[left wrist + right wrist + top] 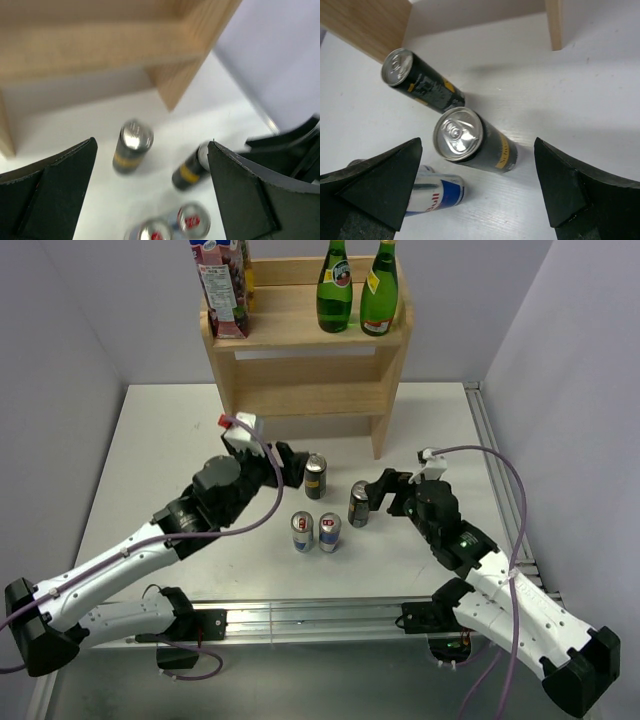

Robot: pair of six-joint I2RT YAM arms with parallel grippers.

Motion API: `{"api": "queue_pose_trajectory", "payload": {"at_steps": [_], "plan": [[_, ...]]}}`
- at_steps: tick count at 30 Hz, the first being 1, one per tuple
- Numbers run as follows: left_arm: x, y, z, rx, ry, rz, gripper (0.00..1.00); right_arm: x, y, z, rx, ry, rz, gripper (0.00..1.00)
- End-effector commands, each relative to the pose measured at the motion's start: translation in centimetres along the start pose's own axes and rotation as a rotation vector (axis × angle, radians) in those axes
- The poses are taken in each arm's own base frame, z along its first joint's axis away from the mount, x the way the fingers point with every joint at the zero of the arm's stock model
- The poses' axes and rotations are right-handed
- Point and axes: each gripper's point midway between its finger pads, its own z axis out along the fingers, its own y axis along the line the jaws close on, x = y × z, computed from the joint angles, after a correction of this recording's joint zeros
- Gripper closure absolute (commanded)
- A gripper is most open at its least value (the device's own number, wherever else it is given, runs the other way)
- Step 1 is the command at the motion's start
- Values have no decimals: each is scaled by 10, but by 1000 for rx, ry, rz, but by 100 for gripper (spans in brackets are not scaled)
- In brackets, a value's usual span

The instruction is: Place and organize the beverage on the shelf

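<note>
The light wooden shelf (300, 360) stands at the back of the table, and its top tier holds two green bottles (335, 290) and a juice carton (222, 285). On the table in front stand two dark cans (316, 477) (359, 504) and two silver-blue cans (303, 532) (329, 532). My left gripper (292, 466) is open just left of the far dark can (131, 146) and holds nothing. My right gripper (385, 490) is open just right of the nearer dark can (470, 140), which stands just ahead of its spread fingers.
The shelf's lower tier (310, 398) is bare. Its right side panel (388, 420) reaches the table close behind the cans. A metal rail (500, 470) runs along the table's right edge. Grey walls close in on both sides.
</note>
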Motion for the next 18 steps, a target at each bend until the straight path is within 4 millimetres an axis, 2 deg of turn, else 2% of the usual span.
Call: {"api": "queue_pose_trajectory", "payload": {"at_steps": [1, 3, 7, 11, 18], "plan": [[21, 5, -16, -18, 22, -97, 1, -3, 20, -1, -74, -26, 40, 0], [34, 9, -25, -19, 36, -97, 1, 4, 19, 0, -60, -21, 41, 0], [50, 12, -34, -15, 57, -109, 1, 33, 27, -1, -56, 31, 34, 0], [66, 13, -38, -8, 81, -111, 2, 57, 21, 6, -13, 62, 28, 0], [76, 14, -43, -1, 84, -116, 3, 73, 5, 28, 77, 37, 31, 0]]}}
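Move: The black can nearest the right hand stands roughly 4 cm ahead of it, 7 cm to its left and 11 cm below. The other black can is some 12 cm ahead and 17 cm left; the nearer silver-blue can lies about 3 cm back and 14 cm left. From the left hand, the first black can is about 2 cm ahead, 17 cm right and 26 cm lower. Right hand, open, sinks 8 cm and swings 3 cm left towards the near black can; open left lowers 9 cm. ##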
